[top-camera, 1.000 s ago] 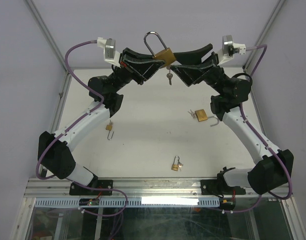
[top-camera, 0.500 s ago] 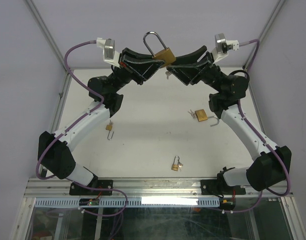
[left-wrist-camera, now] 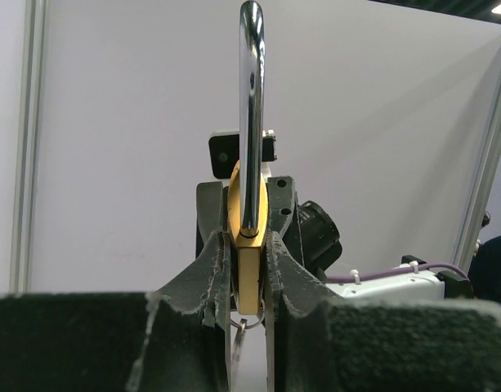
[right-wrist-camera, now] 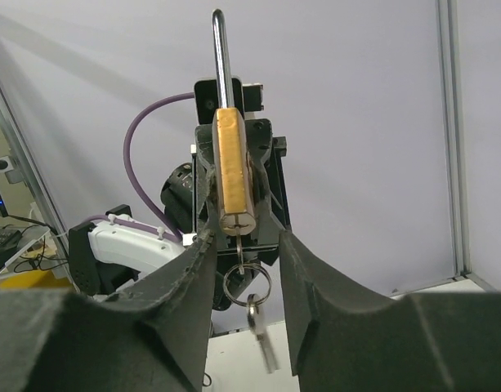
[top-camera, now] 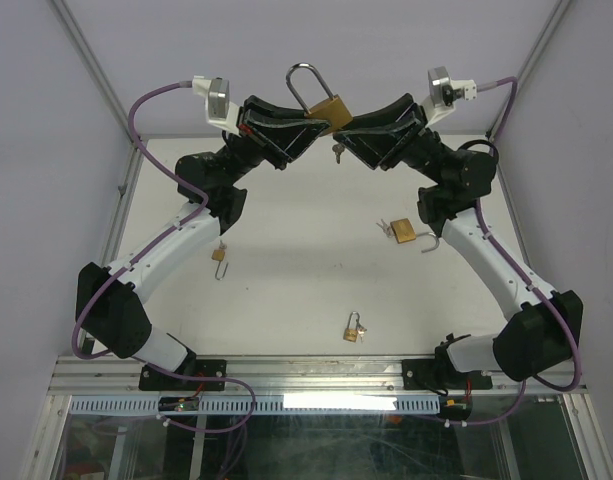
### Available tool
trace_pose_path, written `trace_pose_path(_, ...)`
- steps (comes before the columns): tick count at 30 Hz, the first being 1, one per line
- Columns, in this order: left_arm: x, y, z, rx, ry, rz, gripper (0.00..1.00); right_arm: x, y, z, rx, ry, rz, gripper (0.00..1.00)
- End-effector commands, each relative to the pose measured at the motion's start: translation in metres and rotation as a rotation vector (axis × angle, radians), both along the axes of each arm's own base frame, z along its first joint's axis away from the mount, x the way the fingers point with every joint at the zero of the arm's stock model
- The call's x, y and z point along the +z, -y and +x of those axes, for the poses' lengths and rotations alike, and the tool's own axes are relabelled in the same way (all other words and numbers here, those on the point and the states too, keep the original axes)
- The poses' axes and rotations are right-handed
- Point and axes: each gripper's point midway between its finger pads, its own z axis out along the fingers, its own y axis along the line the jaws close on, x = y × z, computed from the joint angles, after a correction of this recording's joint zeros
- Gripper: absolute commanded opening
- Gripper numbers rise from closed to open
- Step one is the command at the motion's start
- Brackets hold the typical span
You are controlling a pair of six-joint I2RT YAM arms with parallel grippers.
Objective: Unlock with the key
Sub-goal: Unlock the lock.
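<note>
A brass padlock (top-camera: 329, 108) with a silver shackle (top-camera: 304, 82) is held up in the air above the far side of the table. My left gripper (top-camera: 311, 124) is shut on its body (left-wrist-camera: 248, 273), shackle up. A key (right-wrist-camera: 238, 242) sticks in the lock's underside, and from it hang a ring (right-wrist-camera: 248, 282) and a second key (right-wrist-camera: 263, 336). My right gripper (right-wrist-camera: 244, 245) faces the lock from the other side. Its fingers stand open on either side of the inserted key and ring, with gaps on both sides. The padlock (right-wrist-camera: 230, 167) sits just beyond its fingertips.
Three smaller brass padlocks lie on the white table (top-camera: 286, 270): one at the right (top-camera: 403, 231), one at the left (top-camera: 219, 254), one near the front (top-camera: 353, 329). Grey walls and metal posts close in the back and sides.
My right gripper has moved in toward the padlock and its jaws have narrowed around the hanging key. The left gripper and padlock have stayed still.
</note>
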Motion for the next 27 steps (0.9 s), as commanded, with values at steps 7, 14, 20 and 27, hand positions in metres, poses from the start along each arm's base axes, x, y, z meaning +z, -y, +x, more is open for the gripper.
trace_pose_path(7,0.044,-0.02,-0.028,0.001,0.122,-0.128,0.0,0.01,-0.001,-0.008,0.019,0.038,0.01,0.14)
trace_pose_path(14,0.037,-0.016,-0.027,-0.011,0.119,-0.105,0.0,0.021,-0.001,-0.016,0.051,0.053,0.012,0.0)
trace_pose_path(20,0.028,-0.011,-0.031,-0.044,0.129,-0.089,0.0,0.037,-0.003,-0.042,0.255,0.062,0.012,0.0)
trace_pose_path(27,0.017,-0.004,-0.04,-0.096,0.161,-0.052,0.0,0.042,-0.003,-0.06,0.325,0.072,-0.005,0.0)
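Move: The key's head sits between the right hand's parted fingertips, about 1 cm to the left of that hand's point and level with it, neither ahead nor back. The padlock body is some 3 cm to the left and 2 cm up from the right hand, and the spare key hangs from the ring straight below that hand by about 3 cm. From the left hand, which already grips the padlock body, the key's head is about 2 cm to the right and 2 cm lower, with no offset ahead or back. The right fingers, already straddling the key's head just under the padlock, stay nearly in place while they shut and pinch it, then the hand draws back about 2 cm, up about 1.5 cm and some 1 cm left, swinging about 15 degrees counter-clockwise to turn the key. The left hand keeps its grip on the padlock body and, once the right fingers are shut, shifts back about 1.5 cm and up about 1 cm along with it, tilting only slightly. ##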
